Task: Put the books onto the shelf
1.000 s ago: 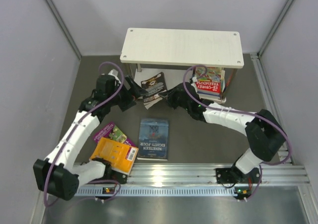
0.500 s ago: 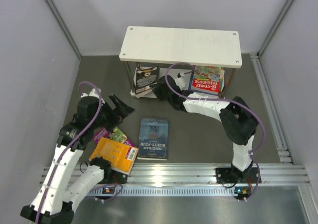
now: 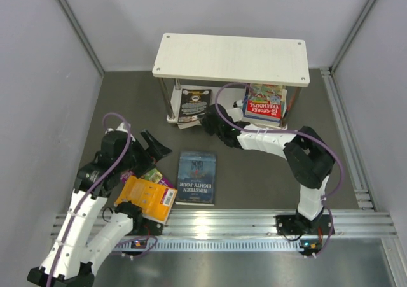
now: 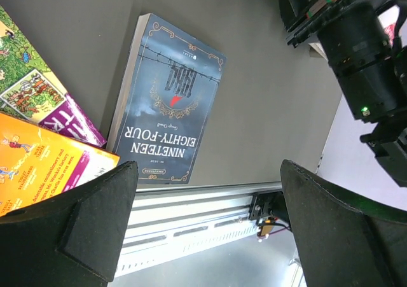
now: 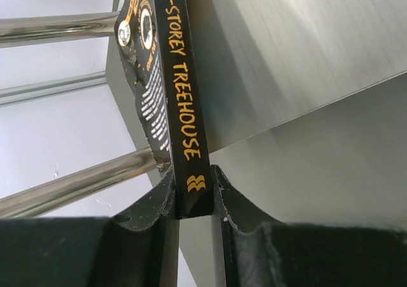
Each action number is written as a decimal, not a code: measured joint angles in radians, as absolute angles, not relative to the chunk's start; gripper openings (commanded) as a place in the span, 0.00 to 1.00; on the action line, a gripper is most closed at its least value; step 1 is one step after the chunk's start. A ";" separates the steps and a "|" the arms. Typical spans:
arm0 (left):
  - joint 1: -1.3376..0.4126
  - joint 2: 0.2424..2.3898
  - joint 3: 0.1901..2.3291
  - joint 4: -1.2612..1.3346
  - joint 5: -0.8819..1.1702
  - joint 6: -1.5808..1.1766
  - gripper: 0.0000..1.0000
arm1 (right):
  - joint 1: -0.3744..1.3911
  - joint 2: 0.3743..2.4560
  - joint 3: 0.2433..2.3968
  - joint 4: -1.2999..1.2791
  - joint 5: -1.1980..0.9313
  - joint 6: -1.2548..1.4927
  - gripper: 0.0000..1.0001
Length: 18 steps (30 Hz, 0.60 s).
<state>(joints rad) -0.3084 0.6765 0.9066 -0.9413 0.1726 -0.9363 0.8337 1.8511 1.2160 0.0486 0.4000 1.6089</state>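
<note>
My right gripper (image 3: 205,116) (image 5: 194,198) is shut on a black book (image 3: 191,104) (image 5: 170,90) by its spine, holding it at the left end of the lower board of the shelf (image 3: 232,59). Another stack of books (image 3: 265,103) lies on that lower board at the right. On the floor lie a dark blue book (image 3: 196,177) (image 4: 170,102), an orange-yellow book (image 3: 147,198) (image 4: 38,172) and a purple-green book (image 3: 145,171) (image 4: 32,86). My left gripper (image 3: 159,148) (image 4: 206,226) hangs open above the floor books, holding nothing.
A metal rail (image 3: 254,226) runs along the near edge of the floor. Grey walls close in on both sides and behind the shelf. The shelf's thin metal legs (image 5: 70,185) stand close to the black book.
My right gripper has carried the black book back to the shelf's lower left. My left arm has let go and drawn back toward the floor books.
</note>
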 measured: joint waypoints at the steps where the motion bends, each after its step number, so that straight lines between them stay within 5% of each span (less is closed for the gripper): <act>1: -0.308 0.677 0.907 -0.942 0.174 -0.936 0.98 | 0.834 1.856 1.227 0.036 0.400 1.607 0.00; 8: -0.308 0.677 0.907 -0.946 0.175 -0.931 0.98 | 0.834 1.939 1.343 0.009 0.399 1.605 0.02; 9: -0.308 0.676 0.907 -0.947 0.175 -0.931 0.98 | 0.833 1.941 1.343 0.008 0.398 1.602 0.10; 10: -0.308 0.675 0.907 -0.947 0.175 -0.929 0.98 | 0.833 1.942 1.343 0.007 0.397 1.598 0.34; 13: -0.308 0.669 0.903 -0.948 0.175 -0.929 0.98 | 0.832 1.942 1.342 0.001 0.368 1.587 0.76; 18: -0.308 0.659 0.875 -0.945 0.175 -0.929 0.98 | 0.832 1.940 1.334 -0.020 0.305 1.522 0.96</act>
<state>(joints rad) -0.3084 0.6586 0.8745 -0.9451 0.1749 -0.9291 0.8318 1.9396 1.3338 -0.0204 0.3050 1.5215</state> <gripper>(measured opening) 0.982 0.912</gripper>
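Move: The black 69-Storey Treehouse book, already on the left of the lower shelf and pinched by its near spine end, has its middle about 8 cm ahead and 4 cm left of the right hand. The shelf's near-left post is some 11 cm left and 1 cm ahead; the stacked books lie about 21 cm right and 6 cm ahead; Nineteen Eighty-Four lies 14 cm back, 3 cm left. From the left hand, the black book is roughly 26 cm ahead, 11 cm right. The right hand pushes the book about 2.5 cm forward-left on the shelf, then opens wide, drawing back and down. ##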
